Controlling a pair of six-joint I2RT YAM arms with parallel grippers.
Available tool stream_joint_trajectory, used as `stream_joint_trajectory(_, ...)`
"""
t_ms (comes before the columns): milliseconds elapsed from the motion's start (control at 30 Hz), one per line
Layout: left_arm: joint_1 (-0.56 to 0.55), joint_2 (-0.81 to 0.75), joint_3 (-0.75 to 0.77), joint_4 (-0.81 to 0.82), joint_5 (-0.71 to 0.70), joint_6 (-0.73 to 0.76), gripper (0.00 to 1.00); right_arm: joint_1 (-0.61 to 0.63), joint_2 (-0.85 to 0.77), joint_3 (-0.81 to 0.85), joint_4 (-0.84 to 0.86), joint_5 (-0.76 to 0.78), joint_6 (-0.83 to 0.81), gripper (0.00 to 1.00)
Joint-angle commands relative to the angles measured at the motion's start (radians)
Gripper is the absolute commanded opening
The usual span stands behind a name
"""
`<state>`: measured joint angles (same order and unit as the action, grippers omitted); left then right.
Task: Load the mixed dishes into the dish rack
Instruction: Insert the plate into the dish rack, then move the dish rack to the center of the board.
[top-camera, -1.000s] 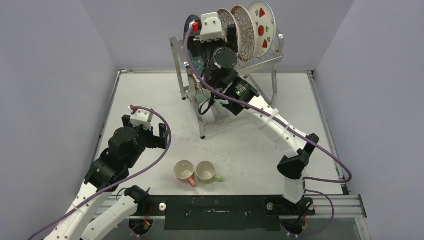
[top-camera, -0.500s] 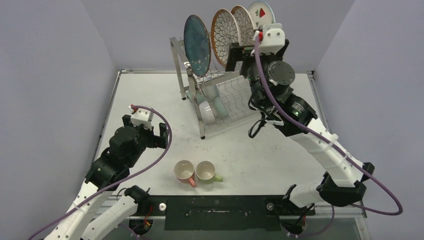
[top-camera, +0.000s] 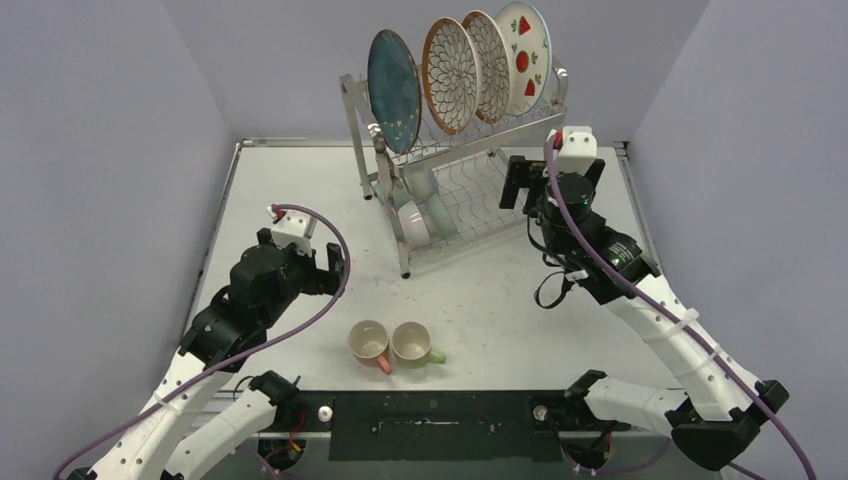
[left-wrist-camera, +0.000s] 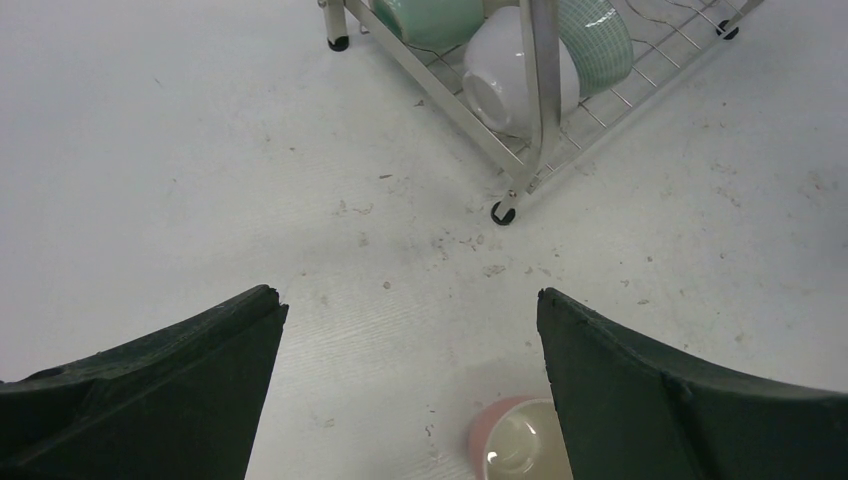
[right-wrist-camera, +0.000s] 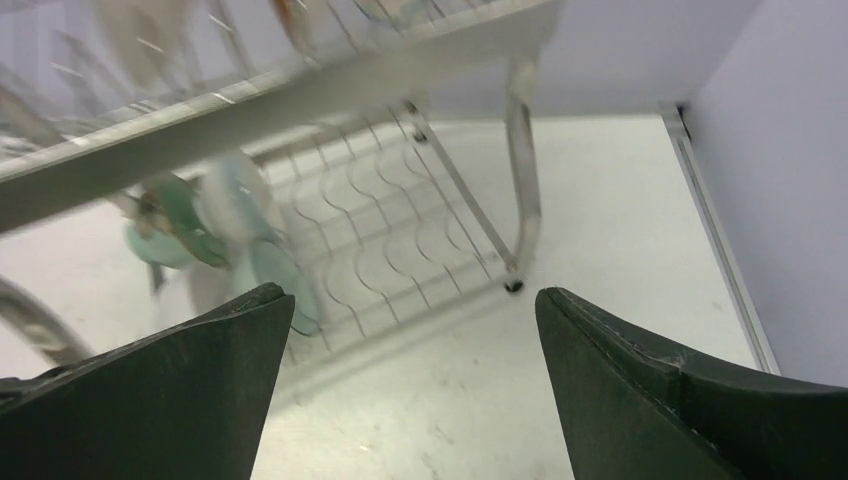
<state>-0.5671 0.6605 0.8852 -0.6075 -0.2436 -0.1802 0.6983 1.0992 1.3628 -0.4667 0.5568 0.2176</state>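
Observation:
The dish rack (top-camera: 470, 195) stands at the back of the table. Its top tier holds a blue plate (top-camera: 393, 90), two brown petal plates (top-camera: 448, 75) and a strawberry plate (top-camera: 528, 45). Mint and white bowls (top-camera: 415, 205) sit in the lower tier. A pink mug (top-camera: 369, 343) and a green mug (top-camera: 412, 343) lie side by side near the front edge. My left gripper (top-camera: 333, 268) is open and empty, hovering left of the mugs; in the left wrist view the pink mug (left-wrist-camera: 510, 445) shows by its right finger. My right gripper (top-camera: 516, 182) is open and empty beside the rack's right end.
Grey walls close in the table on the left, back and right. In the right wrist view the rack's right leg (right-wrist-camera: 520, 180) stands just ahead and the table's right edge rail (right-wrist-camera: 720, 240) runs along the wall. The rack's front foot (left-wrist-camera: 503, 212) shows in the left wrist view.
My right arm drew back from the rack's top tier, down and to the right, leaving the blue plate standing there, and its jaws opened wider. The left arm edged slightly toward the middle.

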Motion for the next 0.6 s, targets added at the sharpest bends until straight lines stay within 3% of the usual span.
stream_joint_trajectory(0, 0.009, 0.031, 0.026, 0.074, 0.086, -0.114, 0.97, -0.155, -0.001, -0.161, -0.017, -0.084, 0.140, 0.96)
stream_joint_trajectory(200, 0.010, 0.047, 0.000, 0.155, 0.094, -0.216, 0.97, -0.409, 0.070, -0.308, 0.097, -0.294, 0.234, 1.00)
stream_joint_trajectory(467, 0.009, 0.140, -0.040, 0.310, 0.149, -0.331, 0.97, -0.536, 0.218, -0.380, 0.295, -0.363, 0.218, 1.00)
stream_joint_trajectory(567, 0.007, 0.181, -0.046, 0.352, 0.155, -0.356, 0.97, -0.609, 0.251, -0.405, 0.398, -0.471, 0.233, 1.00)
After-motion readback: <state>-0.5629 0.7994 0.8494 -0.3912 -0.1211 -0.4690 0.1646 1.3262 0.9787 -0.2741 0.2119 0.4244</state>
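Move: From the right hand, the dish rack's near right foot lies some 11 cm ahead, 9 cm to the right and 38 cm below; the fruit plate stands 18 cm ahead, 5 cm left and 5 cm above. From the left hand, the rack's near left foot is about 7 cm ahead, 16 cm right and 26 cm down; the white bowl is 14 cm ahead, 19 cm right, 19 cm down, and the pink mug 12 cm back, 10 cm right, 22 cm down. Empty and touching nothing, the right hand swoops down some 22 cm beside the rack's right end towards its near right foot, swinging 10 cm right and then easing further forward, its wide-open fingers tipping down about 25 degrees and turning clockwise. The left hand, also open, drifts about 5 cm right and a little forward towards the near left foot, rolling its left side down. ##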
